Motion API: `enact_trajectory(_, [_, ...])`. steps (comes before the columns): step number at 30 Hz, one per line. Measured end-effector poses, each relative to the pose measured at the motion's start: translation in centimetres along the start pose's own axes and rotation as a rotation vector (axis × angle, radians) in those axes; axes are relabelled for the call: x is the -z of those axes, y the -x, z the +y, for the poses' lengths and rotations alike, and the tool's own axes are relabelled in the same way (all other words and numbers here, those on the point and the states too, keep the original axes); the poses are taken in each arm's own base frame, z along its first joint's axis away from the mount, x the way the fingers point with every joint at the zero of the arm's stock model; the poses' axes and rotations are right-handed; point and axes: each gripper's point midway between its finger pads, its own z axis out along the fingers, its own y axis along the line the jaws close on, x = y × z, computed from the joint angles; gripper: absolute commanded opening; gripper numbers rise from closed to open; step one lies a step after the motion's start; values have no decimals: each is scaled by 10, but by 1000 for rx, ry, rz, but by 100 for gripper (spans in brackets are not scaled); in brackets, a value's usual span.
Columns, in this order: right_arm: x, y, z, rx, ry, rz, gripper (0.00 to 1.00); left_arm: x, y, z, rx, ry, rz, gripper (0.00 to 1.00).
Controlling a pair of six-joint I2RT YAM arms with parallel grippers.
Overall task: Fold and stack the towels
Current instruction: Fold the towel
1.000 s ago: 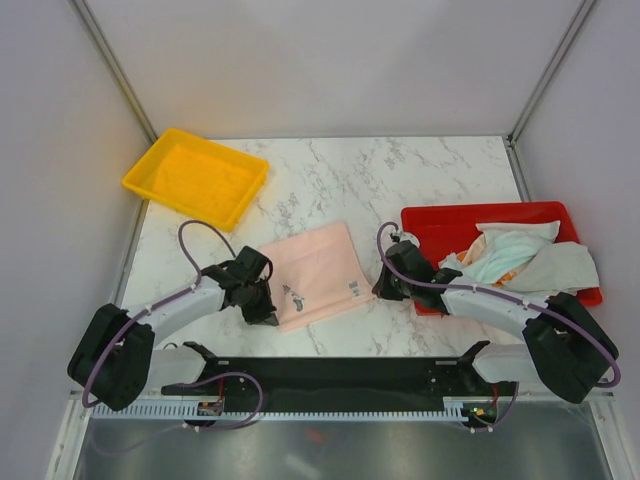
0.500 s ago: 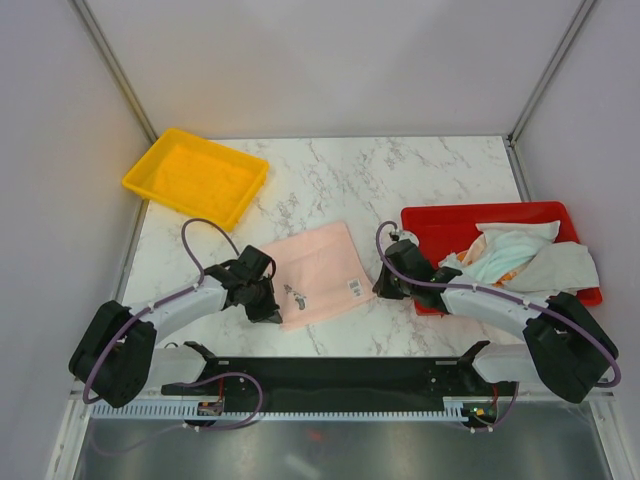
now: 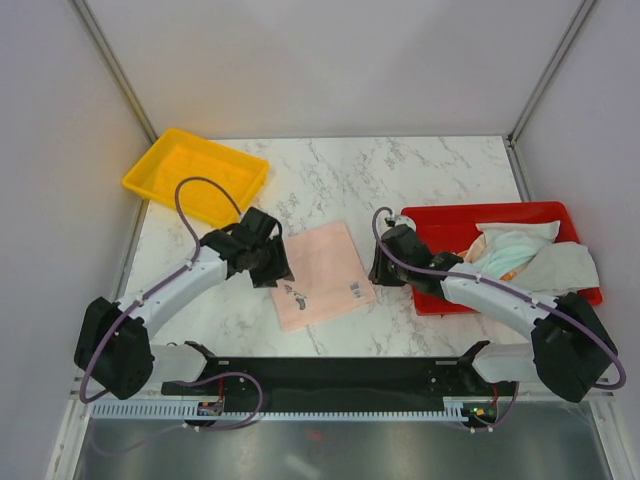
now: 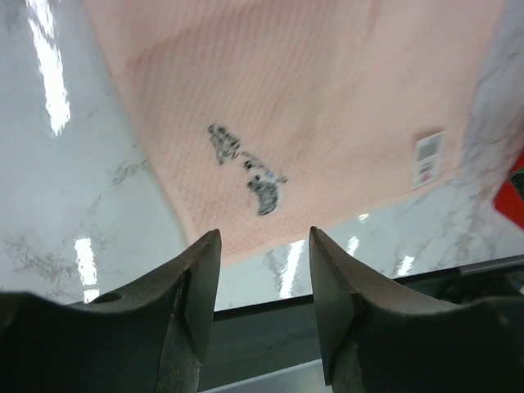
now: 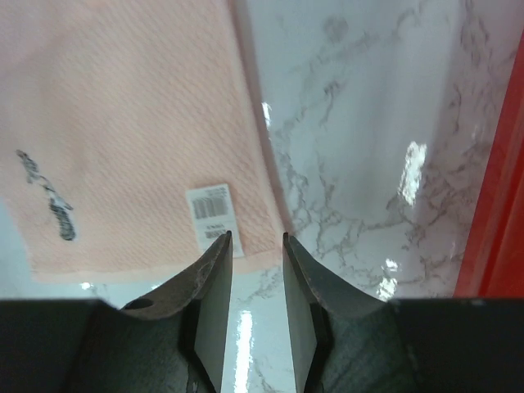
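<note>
A pale pink towel (image 3: pixel 322 272) lies flat on the marble table between my two grippers. It has a dark print and a white label near its front edge. My left gripper (image 3: pixel 277 271) is open and empty at the towel's left edge. In the left wrist view the pink towel (image 4: pixel 311 106) lies beyond the left gripper (image 4: pixel 264 246). My right gripper (image 3: pixel 379 272) is open and empty beside the towel's right edge. The right wrist view shows it (image 5: pixel 256 239) above the towel's labelled corner (image 5: pixel 211 214). More towels (image 3: pixel 515 252), mint green, cream and pale grey, lie crumpled in the red tray (image 3: pixel 440 222).
A yellow tray (image 3: pixel 195 177) stands at the back left. The red tray's near left corner is close behind my right gripper, and its rim (image 5: pixel 495 188) shows in the right wrist view. The black arm base bar (image 3: pixel 330 372) runs along the table's near edge.
My left gripper has moved from the towel's near left corner back along its left edge. The pink towel's left side has shifted slightly. My right gripper has moved slightly back.
</note>
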Motion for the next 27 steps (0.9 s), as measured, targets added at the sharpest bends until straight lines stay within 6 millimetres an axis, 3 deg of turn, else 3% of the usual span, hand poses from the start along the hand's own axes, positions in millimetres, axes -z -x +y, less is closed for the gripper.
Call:
enact_trajectory(3, [9,37,24,34,38,-68,33,16,47,-23,0,-23,-109,50])
enact_trajectory(5, [7,66,45,73,66,-110,25,12,76,-22,19,7,-153,46])
enact_trajectory(9, [-17,115,82,145,97,-161,20,-23,109,6,72,132,-135,36])
enact_trajectory(13, [-63,139,99,192,102,-145,16,-56,112,41,116,238,-63,34])
enact_trajectory(16, [-101,134,87,195,71,-89,15,-66,112,53,124,278,-43,33])
enact_trajectory(20, [-134,119,56,173,17,-12,15,-78,113,64,122,317,-33,32])
enact_trajectory(23, [-148,115,40,151,-4,16,15,-82,118,66,128,321,-30,32])
enact_trajectory(27, [-150,124,38,137,8,-5,15,-84,122,66,124,329,-14,32])
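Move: The towel's far left corner lies some 14 cm ahead of the left hand, 7 cm to its left and 7 cm below; the black print is barely ahead, 3 cm right. The yellow tray's middle is about 38 cm ahead, 28 cm left. The towel's far right corner is about 19 cm ahead of the right hand, 6 cm left, 4 cm lower; the white label sits level, 4 cm left. The red bin is centred about 9 cm ahead, 40 cm right. The towel's two far corners are what both hands go for, in low arcs up, forward and down. The left hand travels about 13 cm forward, 7 cm left, ending lower, rolling left side up and turning counter-clockwise, its narrowed fingers straddling the left edge. The right goes some 18 cm forward, swings left then slightly back right and comes down at its corner, fingers nearly shut. ##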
